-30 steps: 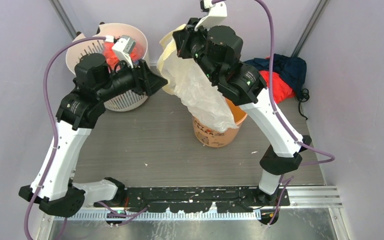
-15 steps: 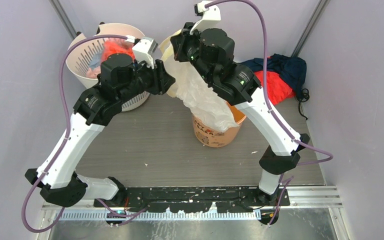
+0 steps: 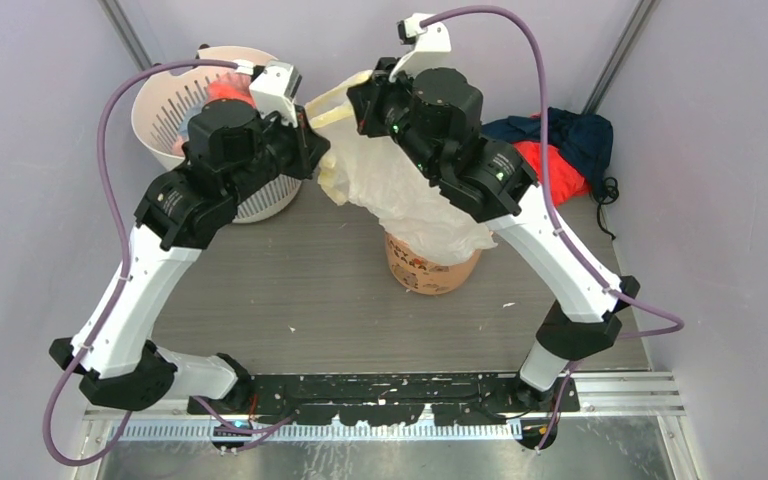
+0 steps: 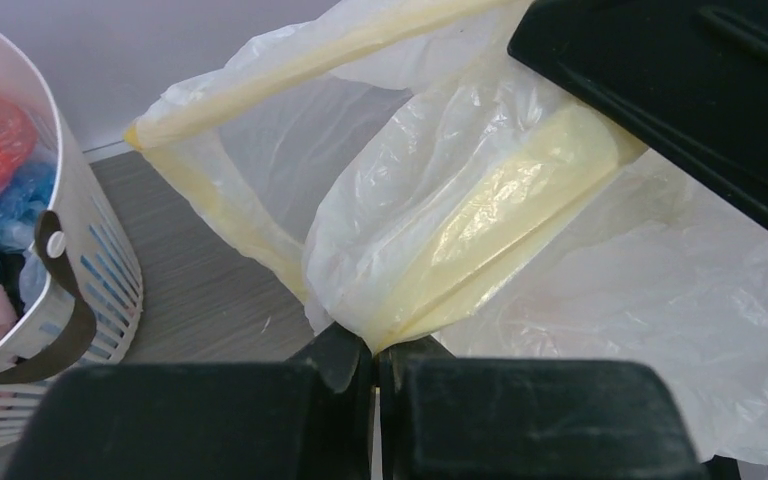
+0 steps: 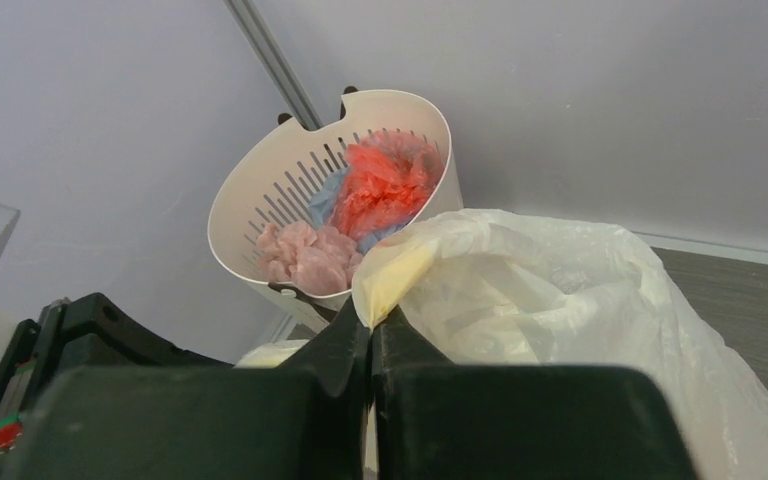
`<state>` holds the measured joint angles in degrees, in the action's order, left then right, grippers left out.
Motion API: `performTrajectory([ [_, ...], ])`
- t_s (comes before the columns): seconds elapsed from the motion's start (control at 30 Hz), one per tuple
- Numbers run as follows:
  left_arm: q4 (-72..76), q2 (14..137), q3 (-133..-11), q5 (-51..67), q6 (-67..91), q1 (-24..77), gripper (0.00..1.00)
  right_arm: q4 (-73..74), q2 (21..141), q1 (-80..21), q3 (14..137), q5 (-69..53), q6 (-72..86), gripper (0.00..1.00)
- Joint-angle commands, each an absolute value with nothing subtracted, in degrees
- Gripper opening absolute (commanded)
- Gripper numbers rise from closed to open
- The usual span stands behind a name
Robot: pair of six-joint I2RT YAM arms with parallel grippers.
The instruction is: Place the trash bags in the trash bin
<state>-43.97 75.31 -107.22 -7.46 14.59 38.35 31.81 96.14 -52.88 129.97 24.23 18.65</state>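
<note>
A thin, wrinkly pale-yellow trash bag (image 3: pixel 400 195) hangs stretched above the table, its lower end draped into the orange trash bin (image 3: pixel 430 268). My left gripper (image 3: pixel 320 148) is shut on the bag's yellow rim on the left; in the left wrist view that gripper (image 4: pixel 375 350) pinches the trash bag (image 4: pixel 440 230). My right gripper (image 3: pixel 355 95) is shut on the rim higher up and behind; in the right wrist view it (image 5: pixel 372 318) pinches a yellow fold of the trash bag (image 5: pixel 540 300). The bin's mouth is mostly hidden by the film.
A white slotted basket (image 3: pixel 175 100) with red, pink and blue plastic bundles stands at the back left, also seen as the basket (image 5: pixel 260 200) in the right wrist view. A red and navy cloth heap (image 3: pixel 560 150) lies at the back right. Walls close in on both sides.
My left arm's jaws closed on the bag's rim. My right gripper kept its hold and shifted slightly.
</note>
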Motion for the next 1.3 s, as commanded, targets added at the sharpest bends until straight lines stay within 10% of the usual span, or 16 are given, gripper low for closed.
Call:
performTrajectory([
  [0.0,-46.25,75.65,-111.62,-2.80,13.48,38.41,0.00,32.08,91.51,-52.69,131.22,24.62,18.40,0.24],
  [0.17,-50.78,77.76,-118.87,3.26,13.61,38.41,0.00,36.09,84.91,-52.72,127.85,24.77,17.06,0.64],
  [0.57,-62.03,91.81,-145.77,15.14,12.94,37.68,0.00,39.79,58.28,-52.68,108.14,25.64,14.10,0.71],
  [1.27,-57.44,94.03,-143.59,18.23,16.00,33.23,0.00,38.80,50.00,-52.68,85.61,4.14,22.38,0.82],
])
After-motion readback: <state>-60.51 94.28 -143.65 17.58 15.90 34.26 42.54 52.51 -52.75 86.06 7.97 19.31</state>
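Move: Both grippers are shut on the white trash bag's rim, with the bag's middle hanging about 12 cm right, 3 cm nearer and 8 cm below the left hand, and roughly 7 cm right, 6 cm nearer and 15 cm below the right. The orange bin stands 17 cm right, 3 cm nearer and 32 cm below the left hand. The white basket is about 12 cm ahead, 17 cm left and 29 cm below the left hand. Open the right gripper to free it from the rim and sweep it about 21 cm right and 17 cm back. Then, still opening, drop it some 14 cm and swing it back left towards the hanging side of the bag, turning counter-clockwise. Meanwhile keep the left pinch, raise it about 6 cm, shift it 5 cm right and turn it clockwise some 20 degrees. ##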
